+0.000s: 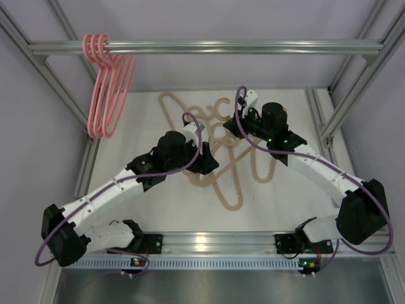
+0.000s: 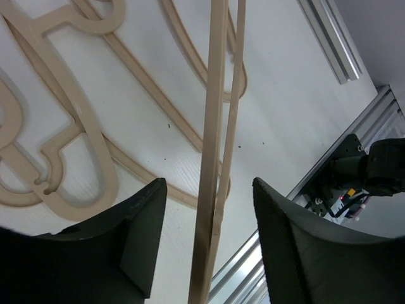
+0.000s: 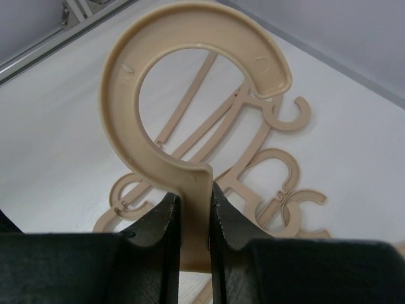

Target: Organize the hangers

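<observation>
Three pink hangers (image 1: pixel 109 88) hang by their hooks at the left end of the silver bar (image 1: pixel 253 46). Several beige hangers (image 1: pixel 235 180) lie tangled on the white table. My right gripper (image 1: pixel 232 128) (image 3: pixel 193 209) is shut on the neck of one beige hanger, whose hook (image 3: pixel 190 18) stands upright above the fingers. My left gripper (image 1: pixel 207 166) (image 2: pixel 209 215) is open. A thin beige hanger bar (image 2: pixel 214 126) runs edge-on between its fingers (image 2: pixel 136 234) without touching either one.
More beige hooks (image 3: pixel 278 190) lie flat on the table behind the held one. Aluminium frame posts stand at the left (image 1: pixel 57 88) and right (image 1: pixel 354 95). A rail (image 1: pixel 215 239) and cable tray run along the near edge between the arm bases.
</observation>
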Controlling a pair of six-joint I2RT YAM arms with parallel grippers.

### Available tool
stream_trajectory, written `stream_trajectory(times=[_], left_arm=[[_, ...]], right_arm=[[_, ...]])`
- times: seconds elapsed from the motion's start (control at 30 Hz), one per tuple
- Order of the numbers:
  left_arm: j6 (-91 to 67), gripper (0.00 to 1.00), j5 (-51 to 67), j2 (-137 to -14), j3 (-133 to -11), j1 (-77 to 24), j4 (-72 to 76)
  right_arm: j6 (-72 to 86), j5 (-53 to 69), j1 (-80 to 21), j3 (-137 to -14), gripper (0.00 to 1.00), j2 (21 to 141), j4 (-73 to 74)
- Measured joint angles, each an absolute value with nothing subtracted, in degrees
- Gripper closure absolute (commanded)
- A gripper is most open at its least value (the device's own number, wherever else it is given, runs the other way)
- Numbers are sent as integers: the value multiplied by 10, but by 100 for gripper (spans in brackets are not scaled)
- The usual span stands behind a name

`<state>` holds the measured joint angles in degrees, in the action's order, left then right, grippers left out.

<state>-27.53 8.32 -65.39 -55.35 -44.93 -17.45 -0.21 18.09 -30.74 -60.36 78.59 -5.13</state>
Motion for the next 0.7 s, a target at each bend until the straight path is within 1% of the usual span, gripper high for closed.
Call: stream_trajectory(times=[0.07,0.1,0.17,0.2,0.23,0.3,0.37,0.4,0.43,0.5,0.53,0.6,0.63,0.7], left_arm=[[-276,51,84,-660,-550,-449,-172],[-277,62,84,-662,-548,-449,-171],[-277,72,84,-662,-543,-449,-170],[-276,79,84,-662,-542,-449,-170],[-276,92,83,-662,-541,-449,-169],[-272,100,91,-661,-538,-450,-164],[-268,100,91,-658,-537,-457,-161],[-267,100,88,-655,-534,-457,-161],[-263,100,84,-651,-531,-457,-161],[-258,100,75,-643,-530,-457,-164],[-254,100,63,-637,-529,-457,-169],[-247,100,38,-625,-529,-453,-183],[-243,100,25,-619,-529,-452,-190],[-233,100,3,-605,-531,-450,-203]], right_arm=[[3,181,-307,-604,100,783,-52],[5,181,-307,-604,100,781,-52],[9,181,-307,-602,100,779,-55],[12,181,-307,-599,100,778,-60],[15,181,-307,-597,100,778,-61],[18,179,-307,-593,100,778,-66],[21,181,-307,-588,94,777,-69],[22,181,-308,-588,88,777,-69],[26,181,-308,-588,71,777,-69],[34,181,-310,-588,53,777,-69],[38,180,-310,-587,37,776,-69],[46,177,-309,-585,21,770,-66],[48,176,-309,-585,9,766,-63],[52,175,-309,-585,2,756,-58]])
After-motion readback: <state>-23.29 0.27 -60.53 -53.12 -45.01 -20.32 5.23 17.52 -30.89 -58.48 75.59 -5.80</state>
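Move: The held hanger's near bar runs between the left hand's open fingers, right at the pads. The right hand is shut on the same hanger's neck, with that bar about 11 cm back, 5 cm left and 3 cm below. From the left hand, the loose hangers on the table centre some 8 cm ahead, 3 cm left and 20 cm down; the lone hanger lies about 9 cm ahead, 26 cm right, equally low. Sinking barely a centimetre, the left hand shuts its fingers and pinches the hanger's bar. Only then does the right hand open wide and let go of the neck, easing back about 1 cm, while the left draws the hanger some 3.5 cm to the left, away from the right hand, with a slight wrist turn. ##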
